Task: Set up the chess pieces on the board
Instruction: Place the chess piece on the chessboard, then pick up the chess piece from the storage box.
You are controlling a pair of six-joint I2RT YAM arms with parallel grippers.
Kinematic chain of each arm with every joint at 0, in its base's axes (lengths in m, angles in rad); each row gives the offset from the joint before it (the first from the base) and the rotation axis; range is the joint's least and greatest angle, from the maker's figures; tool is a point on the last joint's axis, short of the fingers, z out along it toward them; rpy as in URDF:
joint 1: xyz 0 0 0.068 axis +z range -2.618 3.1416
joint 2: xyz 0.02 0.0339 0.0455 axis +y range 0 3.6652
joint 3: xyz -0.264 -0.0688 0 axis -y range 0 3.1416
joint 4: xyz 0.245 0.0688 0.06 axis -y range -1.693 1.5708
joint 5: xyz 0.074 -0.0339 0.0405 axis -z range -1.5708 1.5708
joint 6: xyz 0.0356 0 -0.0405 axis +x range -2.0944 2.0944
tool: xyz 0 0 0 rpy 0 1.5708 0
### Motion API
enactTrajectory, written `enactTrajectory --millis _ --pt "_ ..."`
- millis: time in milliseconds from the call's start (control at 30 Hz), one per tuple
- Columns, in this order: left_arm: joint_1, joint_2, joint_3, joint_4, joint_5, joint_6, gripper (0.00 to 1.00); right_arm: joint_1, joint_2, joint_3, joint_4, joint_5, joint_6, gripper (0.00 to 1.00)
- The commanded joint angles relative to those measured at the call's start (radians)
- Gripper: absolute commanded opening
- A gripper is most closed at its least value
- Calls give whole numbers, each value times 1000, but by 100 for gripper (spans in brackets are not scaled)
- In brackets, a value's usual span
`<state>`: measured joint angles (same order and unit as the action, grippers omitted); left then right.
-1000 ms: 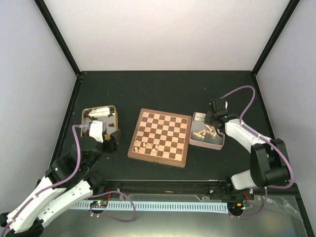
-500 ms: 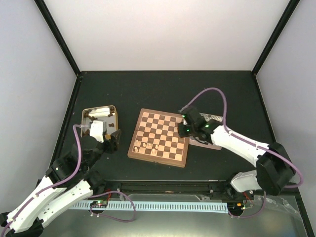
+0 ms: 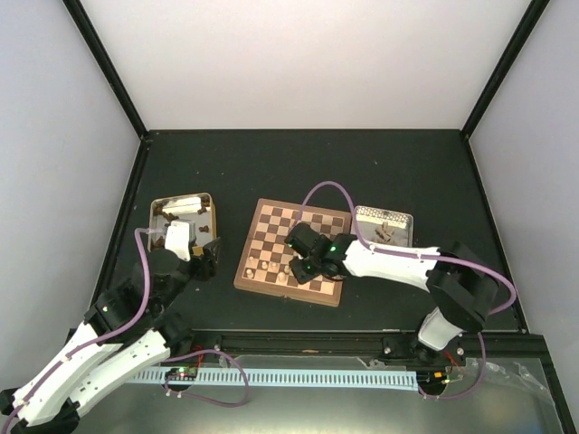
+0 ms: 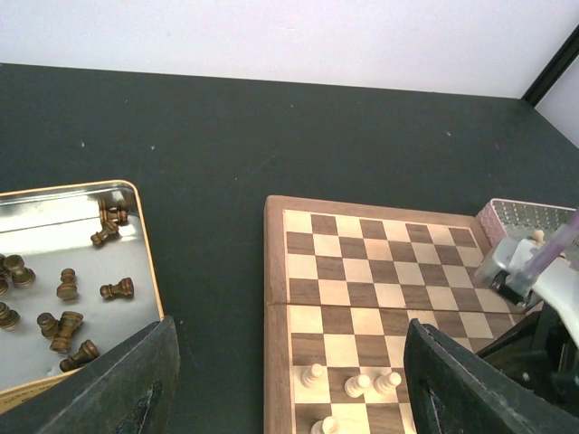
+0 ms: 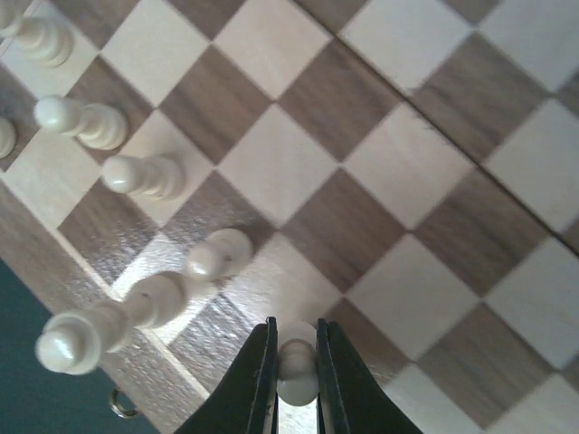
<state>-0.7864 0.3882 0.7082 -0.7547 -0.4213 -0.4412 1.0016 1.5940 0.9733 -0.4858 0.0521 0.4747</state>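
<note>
The board (image 3: 282, 221) lies mid-table. Several pale chess pieces (image 3: 265, 268) stand on its near-left squares; in the left wrist view they show as pawns (image 4: 357, 384). My right gripper (image 3: 297, 265) hangs low over the board's near edge, shut on a pale piece (image 5: 297, 375) pinched between its fingertips (image 5: 296, 362). Just left of it stand more pale pieces (image 5: 140, 174). My left gripper (image 3: 204, 258) is open with nothing in it, between the left tin and the board (image 4: 380, 262). Its open jaws (image 4: 289, 398) frame the board's left border.
A metal tin (image 3: 210, 201) left of the board holds several dark pieces (image 4: 68, 321) lying loose. A second tin (image 3: 384, 215) right of the board holds pale pieces. The right arm (image 3: 389, 262) stretches across the board's near right corner.
My right arm has swung from the right tin leftward across the board to its near-middle squares, carrying a pale piece. The left arm has not moved.
</note>
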Motion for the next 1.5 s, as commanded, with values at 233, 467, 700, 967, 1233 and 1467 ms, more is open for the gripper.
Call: enactTrajectory --millis 233,467,700,967,1233,1467 --pt "4 7 -2 -2 5 12 70 93 114 90 -63 155 -2 10" --pt "4 9 -2 -3 4 12 70 95 141 106 -63 183 -4 13" --pt "4 9 -2 -4 3 12 70 95 149 117 -82 181 2 19" --pt "4 4 -4 -6 2 6 70 94 20 126 -109 158 20 37" --pt "4 6 -4 -8 1 4 70 20 -151 77 -99 232 46 38" --pt "4 7 -3 -8 0 6 70 -227 -334 -45 -111 362 113 41"
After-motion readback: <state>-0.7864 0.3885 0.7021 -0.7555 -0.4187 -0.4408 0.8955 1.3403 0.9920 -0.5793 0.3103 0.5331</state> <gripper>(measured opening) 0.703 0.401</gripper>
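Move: The right hand holds a pale pawn just above the board; its empty square lies about 2 cm to the left, 1 cm back and 4 cm below the hand point. The next pawn stands roughly 5 cm to the hand's left, level with it, another pawn about 8 cm left and 1 cm ahead, and the tall piece some 5 cm left and 4 cm back. From the idle left hand, that square is about 21 cm to the right, 1 cm ahead and 23 cm below. Ease the right gripper about 2 cm left and 1.5 cm down to set the pawn beside its neighbour in the pawn row, then hold there while the wrist tilts slightly. Open the fingers part way to let go of the pawn, lift clear by some 10 cm, and swing right and forward towards the tray of pale pieces. ##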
